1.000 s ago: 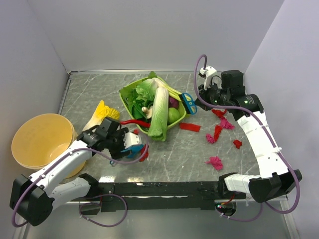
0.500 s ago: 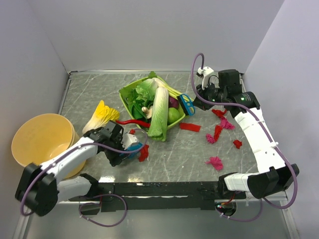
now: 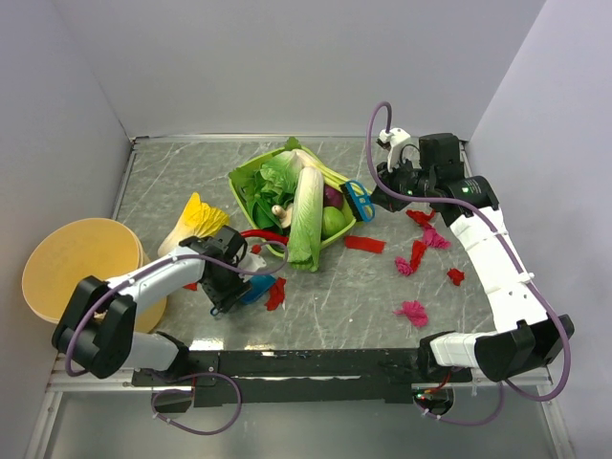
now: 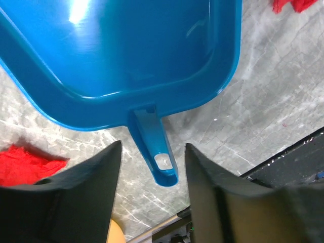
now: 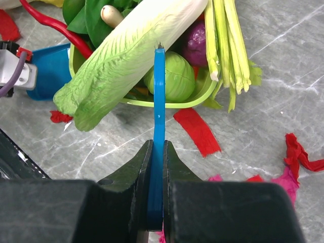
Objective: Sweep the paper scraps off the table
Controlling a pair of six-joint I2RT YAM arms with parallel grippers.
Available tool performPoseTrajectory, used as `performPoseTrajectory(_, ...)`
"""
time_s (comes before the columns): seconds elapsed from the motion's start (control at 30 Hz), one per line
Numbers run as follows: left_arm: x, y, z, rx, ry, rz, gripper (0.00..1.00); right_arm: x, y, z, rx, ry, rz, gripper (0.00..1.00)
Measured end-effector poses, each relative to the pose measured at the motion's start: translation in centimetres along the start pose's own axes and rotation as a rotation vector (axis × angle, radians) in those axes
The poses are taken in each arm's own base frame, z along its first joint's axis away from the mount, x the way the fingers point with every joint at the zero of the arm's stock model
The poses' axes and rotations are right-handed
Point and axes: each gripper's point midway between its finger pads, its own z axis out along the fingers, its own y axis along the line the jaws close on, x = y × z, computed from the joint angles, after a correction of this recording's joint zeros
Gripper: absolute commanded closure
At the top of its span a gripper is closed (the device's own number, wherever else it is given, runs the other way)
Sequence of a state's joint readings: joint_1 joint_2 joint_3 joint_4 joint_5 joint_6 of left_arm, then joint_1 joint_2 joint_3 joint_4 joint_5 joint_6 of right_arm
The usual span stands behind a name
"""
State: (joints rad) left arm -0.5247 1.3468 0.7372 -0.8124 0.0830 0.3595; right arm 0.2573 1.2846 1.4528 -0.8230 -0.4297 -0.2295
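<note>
Red and magenta paper scraps lie on the grey-green marble table (image 3: 172, 177): a red strip (image 3: 363, 243), several pieces on the right (image 3: 413, 311) and a red one (image 3: 275, 293) by the blue dustpan (image 3: 254, 289). My left gripper (image 3: 226, 279) is open above the dustpan's handle (image 4: 156, 154), which lies between the fingers (image 4: 76, 187) untouched. A red scrap (image 4: 20, 164) lies to its left. My right gripper (image 3: 381, 199) is shut on a blue brush (image 3: 359, 199), seen edge-on in the right wrist view (image 5: 159, 101), beside the red strip (image 5: 198, 131).
A green basket (image 3: 251, 170) of vegetables stands mid-table, a red chili (image 3: 251, 233) hanging over its near edge. A round tan bucket (image 3: 76, 270) sits at the left edge, a yellow vegetable (image 3: 196, 218) beside it. White walls ring the table.
My left arm has folded in and turned its wrist down over the dustpan handle. My right gripper shifted slightly left with the brush, then held still.
</note>
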Motion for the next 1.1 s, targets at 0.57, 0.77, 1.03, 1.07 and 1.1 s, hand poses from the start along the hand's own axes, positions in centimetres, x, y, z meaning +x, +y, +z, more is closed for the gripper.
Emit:
performPoseTrajectory(0.57,0.3,-0.1,0.9,-0.003,0.049,0.008,0.58,-1.0,-0.1,-0.2,0.004,-0.018,-0.008,1.00)
performPoseTrajectory(0.77,0.4,0.0,1.2,-0.009,0.082,-0.004,0.72,-1.0,-0.1,-0.2,0.004,-0.018,-0.009,1.00)
performPoseTrajectory(1.03,0.9,0.0,0.1,-0.018,0.078,-0.014,0.91,-1.0,-0.1,-0.2,0.004,-0.018,-0.012,1.00)
performPoseTrajectory(1.07,1.0,0.0,-0.3,-0.022,0.069,-0.016,0.93,-1.0,-0.1,-0.2,0.002,-0.018,-0.012,1.00)
performPoseTrajectory(1.1,1.3,0.1,-1.1,-0.028,0.055,-0.018,0.96,-1.0,-0.1,-0.1,0.000,-0.018,-0.012,1.00)
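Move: The dustpan handle already lies between the left hand's open fingertips, straight below them by about 1 cm. From that hand, the pan part is some 8 cm right and 4 cm ahead, the crumpled red scrap roughly 13 cm right and 2 cm ahead, and the flat red scrap about 7 cm left and 7 cm ahead, all 3 cm or so lower. From the right hand, still holding the brush, the handle is about 37 cm left, 15 cm back and 27 cm below. The left fingers narrow around the dustpan handle, the hand sinks a little over 1 cm onto it, and the fingers close further until they pinch it between their pads. Then the hand turns back upward by about 2 cm, edging roughly 1 cm left, with its fingers still pointing down and the handle kept between them. ##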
